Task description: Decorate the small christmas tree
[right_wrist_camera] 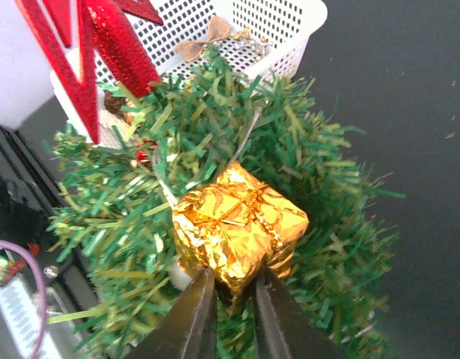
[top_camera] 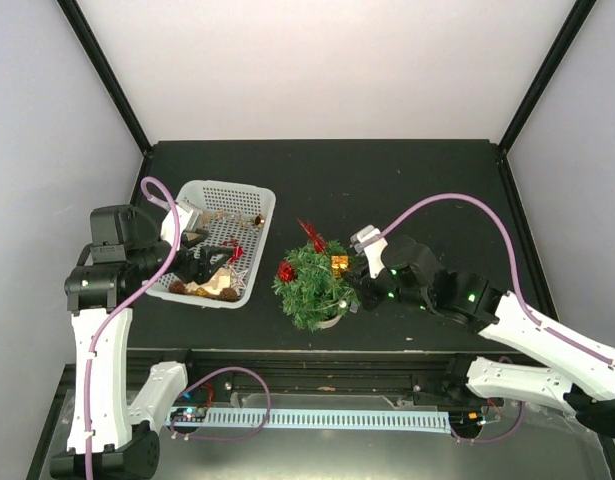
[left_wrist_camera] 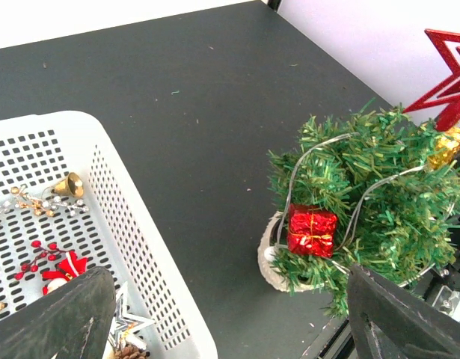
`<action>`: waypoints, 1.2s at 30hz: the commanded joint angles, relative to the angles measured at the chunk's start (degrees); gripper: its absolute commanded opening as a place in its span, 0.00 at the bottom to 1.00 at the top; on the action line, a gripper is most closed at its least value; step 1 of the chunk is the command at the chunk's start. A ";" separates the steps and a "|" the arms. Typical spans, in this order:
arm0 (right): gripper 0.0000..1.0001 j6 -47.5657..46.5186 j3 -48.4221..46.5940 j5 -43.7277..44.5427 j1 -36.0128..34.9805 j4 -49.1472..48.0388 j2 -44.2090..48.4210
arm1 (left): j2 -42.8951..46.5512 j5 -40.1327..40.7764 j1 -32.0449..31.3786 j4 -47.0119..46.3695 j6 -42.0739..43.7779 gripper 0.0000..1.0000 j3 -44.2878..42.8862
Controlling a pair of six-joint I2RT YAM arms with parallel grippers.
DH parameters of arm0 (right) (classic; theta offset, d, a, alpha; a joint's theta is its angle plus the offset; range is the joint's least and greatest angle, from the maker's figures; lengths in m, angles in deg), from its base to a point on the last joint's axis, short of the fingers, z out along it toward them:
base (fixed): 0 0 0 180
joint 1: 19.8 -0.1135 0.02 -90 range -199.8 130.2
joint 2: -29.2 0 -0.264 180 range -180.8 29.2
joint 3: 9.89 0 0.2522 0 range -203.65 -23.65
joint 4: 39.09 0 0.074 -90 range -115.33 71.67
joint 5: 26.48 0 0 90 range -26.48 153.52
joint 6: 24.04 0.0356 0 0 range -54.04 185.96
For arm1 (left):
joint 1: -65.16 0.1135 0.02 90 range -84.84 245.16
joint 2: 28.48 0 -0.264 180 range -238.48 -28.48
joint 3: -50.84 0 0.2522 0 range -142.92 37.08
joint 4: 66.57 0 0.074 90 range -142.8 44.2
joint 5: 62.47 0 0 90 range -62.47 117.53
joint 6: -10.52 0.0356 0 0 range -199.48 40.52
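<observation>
The small christmas tree (top_camera: 312,282) stands in its cream pot (left_wrist_camera: 271,262) mid-table, right of the white basket (top_camera: 212,190). It carries a red star (top_camera: 310,235) on top, a red gift box (left_wrist_camera: 312,230) and a silver wire garland. In the right wrist view a gold gift box (right_wrist_camera: 237,224) lies on the tree's needles (right_wrist_camera: 327,187). My right gripper (right_wrist_camera: 233,288) has its narrow fingers set against the box's lower corner, a thin gap between them. My left gripper (top_camera: 202,258) hangs wide open over the basket and holds nothing.
The basket (left_wrist_camera: 140,224) holds a gold bell (left_wrist_camera: 69,185), red berries (left_wrist_camera: 37,258), a silver star (left_wrist_camera: 129,325) and a burlap bow (right_wrist_camera: 196,46). The table's front rail (top_camera: 327,355) runs just below the tree. Purple cables arc over both arms.
</observation>
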 commanded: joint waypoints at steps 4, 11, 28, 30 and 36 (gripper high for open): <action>0.37 -1.73 -1.36 0.23 0.05 1.14 2.32 | 0.25 -1.91 0.37 -0.32 0.23 0.85 0.25; 0.51 -2.34 -3.70 2.06 0.05 3.00 2.58 | 0.24 -1.69 0.33 -0.19 0.54 0.85 0.21; 1.00 2.66 -3.31 18.76 4.86 5.68 4.45 | 2.50 2.52 0.36 -1.65 1.90 0.85 3.28; 1.00 3.61 -2.18 16.74 10.99 3.59 3.10 | 2.87 3.50 0.30 -2.67 1.65 0.85 3.85; 1.00 6.31 -0.91 16.88 29.51 -5.11 -3.02 | 1.54 3.92 0.75 -5.91 0.73 0.86 3.45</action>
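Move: The gold box sits at the right hand's fingertips, about 2 cm ahead and 2 cm left. From that hand the christmas tree's middle is some 7 cm left, 2 cm back and 8 cm below; the red star is roughly 8 cm left, 2 cm ahead and 6 cm above; the red box is about 14 cm left, level ahead and slightly lower. From the left hand the gold box lies some 26 cm right, level ahead, about 5 cm below. Right fingers open wide, releasing the gold box, rise about 4 cm, then swing right and forward, turning clockwise. ##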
